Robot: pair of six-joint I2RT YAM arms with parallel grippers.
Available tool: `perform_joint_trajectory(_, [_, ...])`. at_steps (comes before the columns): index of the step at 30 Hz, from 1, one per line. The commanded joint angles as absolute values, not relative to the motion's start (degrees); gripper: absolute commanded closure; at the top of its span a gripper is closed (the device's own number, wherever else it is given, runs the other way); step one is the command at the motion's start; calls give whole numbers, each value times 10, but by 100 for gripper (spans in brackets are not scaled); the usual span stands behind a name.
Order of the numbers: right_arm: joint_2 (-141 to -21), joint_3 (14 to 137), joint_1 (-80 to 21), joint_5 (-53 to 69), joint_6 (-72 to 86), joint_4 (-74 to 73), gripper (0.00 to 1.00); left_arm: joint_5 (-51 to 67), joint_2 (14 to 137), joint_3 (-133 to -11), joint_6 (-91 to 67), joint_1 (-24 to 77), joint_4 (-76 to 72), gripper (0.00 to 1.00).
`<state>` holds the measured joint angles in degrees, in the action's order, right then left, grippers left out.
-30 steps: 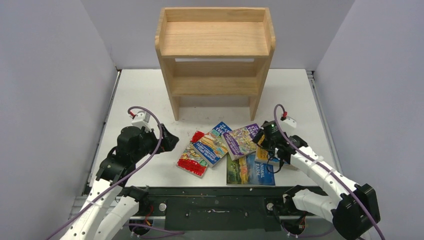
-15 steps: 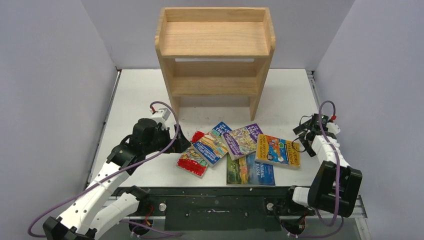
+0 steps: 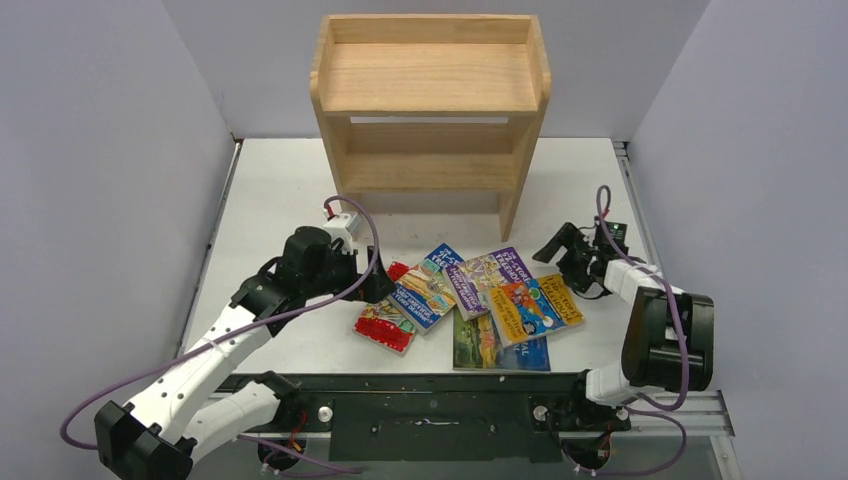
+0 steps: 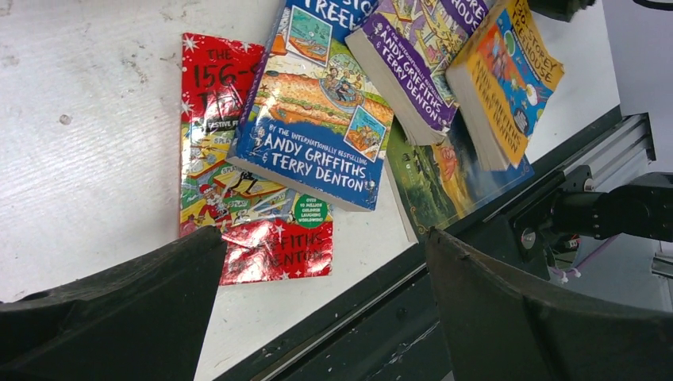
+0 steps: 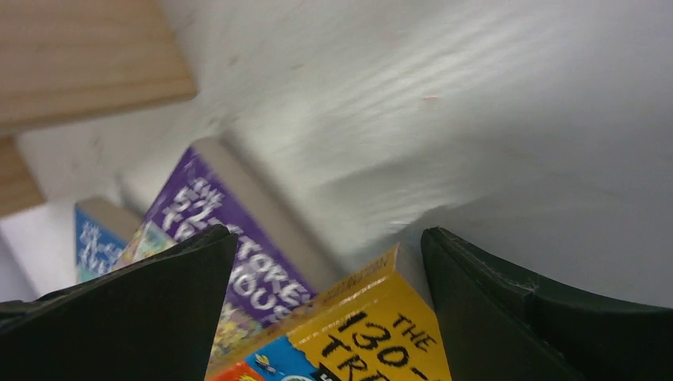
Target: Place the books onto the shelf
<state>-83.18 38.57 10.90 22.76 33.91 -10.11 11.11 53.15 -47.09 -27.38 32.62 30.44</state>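
Five books lie fanned out near the table's front: red [image 3: 383,318], blue [image 3: 425,287], purple [image 3: 487,272], yellow [image 3: 530,306] and Animal Farm [image 3: 488,346]. The wooden shelf [image 3: 430,100] stands behind them with nothing on it. My left gripper [image 3: 378,286] hangs open just left of the red book [image 4: 226,171] and blue book [image 4: 317,119], holding nothing. My right gripper [image 3: 562,262] is open and low at the yellow book's far right corner. That corner of the yellow book [image 5: 373,333] pokes up between its fingers, with the purple book [image 5: 230,238] beside it.
A black metal rail [image 3: 430,395] runs along the table's near edge, close to Animal Farm [image 4: 444,175]. Grey walls close in left and right. The shelf's right leg [image 5: 79,55] stands just beyond the right gripper [image 5: 329,234]. White table [image 3: 280,200] lies bare at the left.
The left arm has reached right, up to the red book. The right gripper swung out right, then came back left; the yellow book has turned and slid left onto the purple book and Animal Farm.
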Motion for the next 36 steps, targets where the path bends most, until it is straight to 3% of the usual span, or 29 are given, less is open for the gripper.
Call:
perform_joint_trajectory(1, [-871, 412, 37, 382, 327, -40, 10, 142, 547, -499, -257, 331, 264, 4])
perform_joint_trajectory(4, [-871, 447, -22, 381, 305, -42, 10, 157, 564, -501, -259, 335, 251, 4])
perform_joint_trajectory(7, [-827, 469, -31, 248, 293, -107, 10, 170, 585, -506, -263, 346, 240, 4])
perform_joint_trajectory(10, [-741, 456, -3, 88, 321, -175, 10, 172, 612, -518, -265, 370, 235, 4])
perform_joint_trajectory(15, [-622, 415, 70, 38, 356, -276, 10, 168, 654, -536, -273, 421, 215, 3])
perform_joint_trajectory(23, [-491, 343, 71, 76, 407, -383, 10, 138, 750, -592, -305, 501, 152, 4])
perform_joint_trajectory(36, [-467, 211, 70, 192, 483, -309, 10, 162, 895, -680, -304, 518, 104, 4])
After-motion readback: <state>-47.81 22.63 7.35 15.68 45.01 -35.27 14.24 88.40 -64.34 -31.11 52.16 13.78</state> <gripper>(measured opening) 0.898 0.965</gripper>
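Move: Tight against the far right corner of the yellow 130-Storey book, the right hand is almost at table height; that book's middle lies about 6 cm left, 9 cm back and 2 cm lower. From this hand the purple book is some 17 cm left and 4 cm back, the flat green-blue book 13 cm left and 18 cm back. From the left hand, all about 16 cm below, the 130-Storey book is roughly 37 cm right and level, the purple one 26 cm right and 6 cm ahead, the blue one 12 cm right and 6 cm ahead. Sweeping on left about 9 cm, the open right hand keeps pushing the 130-Storey book's right-hand edge with its right finger, then swings back right while rising, and finally draws back some 13 cm and sinks beside the book, that finger clear again. The open left hand travels about 18 cm right over the blue book towards the purple and 130-Storey books, sinking slightly and turning clockwise some 20 degrees. ##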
